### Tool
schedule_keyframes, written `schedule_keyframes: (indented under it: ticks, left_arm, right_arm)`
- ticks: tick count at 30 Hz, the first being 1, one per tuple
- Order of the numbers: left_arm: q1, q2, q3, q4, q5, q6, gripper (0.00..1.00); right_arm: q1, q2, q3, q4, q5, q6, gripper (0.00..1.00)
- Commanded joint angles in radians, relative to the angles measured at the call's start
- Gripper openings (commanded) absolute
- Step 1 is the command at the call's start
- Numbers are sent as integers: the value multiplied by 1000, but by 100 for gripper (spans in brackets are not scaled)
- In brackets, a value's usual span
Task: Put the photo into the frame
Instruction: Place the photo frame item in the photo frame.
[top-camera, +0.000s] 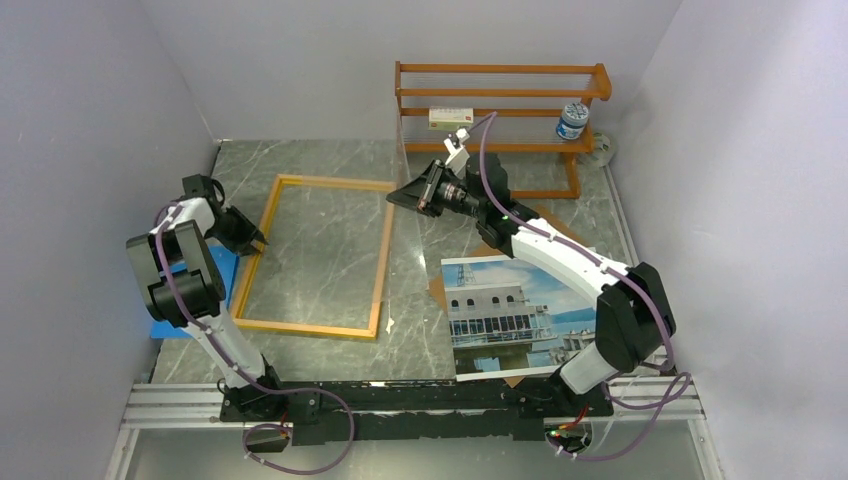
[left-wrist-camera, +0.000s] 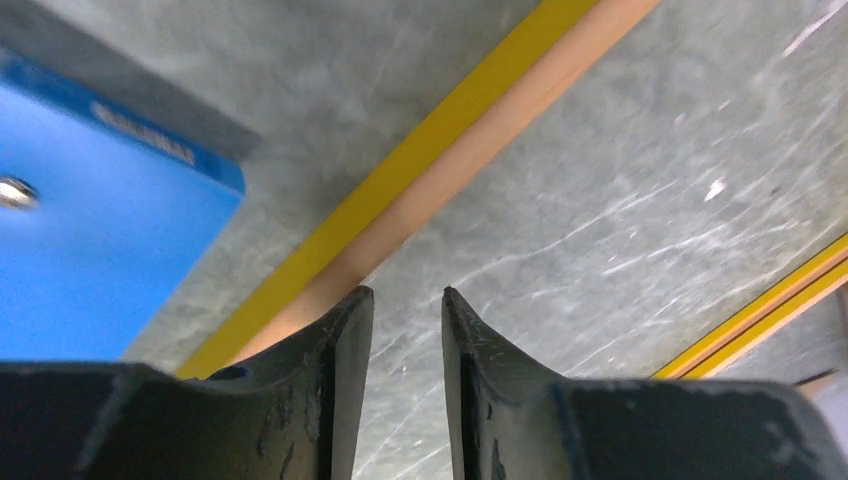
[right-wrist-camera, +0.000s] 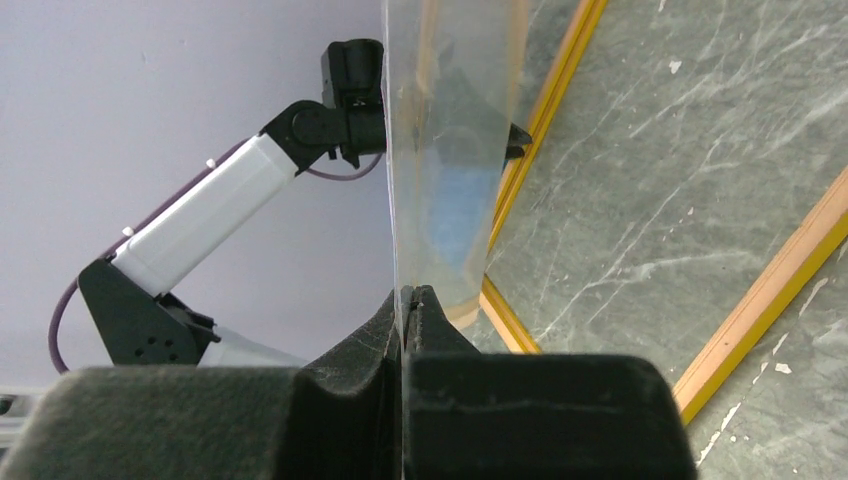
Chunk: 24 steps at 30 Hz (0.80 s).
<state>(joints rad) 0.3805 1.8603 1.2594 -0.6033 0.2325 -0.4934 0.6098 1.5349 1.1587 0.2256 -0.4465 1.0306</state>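
The frame (top-camera: 383, 262) lies flat on the marble table, left of centre, its yellow face and wood-coloured side showing in the left wrist view (left-wrist-camera: 440, 160). My left gripper (top-camera: 262, 243) hovers at the frame's left rail; its jaws (left-wrist-camera: 408, 292) stand a little apart with only table between them. My right gripper (top-camera: 392, 198) is above the frame's far right corner, shut (right-wrist-camera: 405, 292) on the top edge of an upright clear pane (right-wrist-camera: 450, 150). The photo (top-camera: 510, 310), a white building under blue sky, lies face up at the right, under my right arm.
A blue sheet (top-camera: 225, 270) lies just left of the frame, also in the left wrist view (left-wrist-camera: 90, 230). Brown cardboard (top-camera: 437, 290) sticks out from under the photo. An orange-brown shelf rack (top-camera: 500, 95) at the back holds a white box (top-camera: 452, 117) and a jar (top-camera: 573, 120).
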Motion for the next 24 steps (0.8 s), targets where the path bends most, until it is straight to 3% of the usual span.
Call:
schedule_keyframes:
  ticks: [1, 9, 11, 18, 24]
  left_arm:
    - [-11, -9, -107, -63, 48, -36, 38]
    - [-12, -133, -252, -51, 128, -52, 34]
    - [-11, -171, -258, -44, 122, -39, 37]
    - [-12, -222, -116, -57, -5, 16, 68]
    - [-12, -118, 18, -3, -75, 55, 87]
  right_arm:
    - [7, 11, 22, 76, 10, 42, 0]
    - [17, 57, -33, 145, -16, 113, 0]
    - [19, 67, -34, 158, -24, 118, 0]
    - [24, 79, -29, 166, -47, 103, 0]
    - [24, 106, 20, 129, -74, 52, 0]
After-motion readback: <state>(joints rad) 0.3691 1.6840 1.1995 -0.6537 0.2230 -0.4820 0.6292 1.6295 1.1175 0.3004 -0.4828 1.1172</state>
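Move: Half-closed and low, the left hand hovers just inside the frame's left bar, with the frame's middle about 12 cm to its right, 2 cm back and some 4 cm below; the blue board's middle is about 16 cm left and 11 cm back. The right hand, pinching the clear sheet, has the frame's middle about 21 cm to its left, 1 cm back and 26 cm below, and the photo about 32 cm right and 16 cm back. Lowering the still-pinched clear sheet towards the frame, the right hand sinks about 4 cm, easing slightly left and tipping its fingers a little further down. Meanwhile the left hand sweeps back and right about 9 cm over the frame's inside, dipping slightly, then reverses forward and left, rises some 6 cm and spreads its fingers wide. ##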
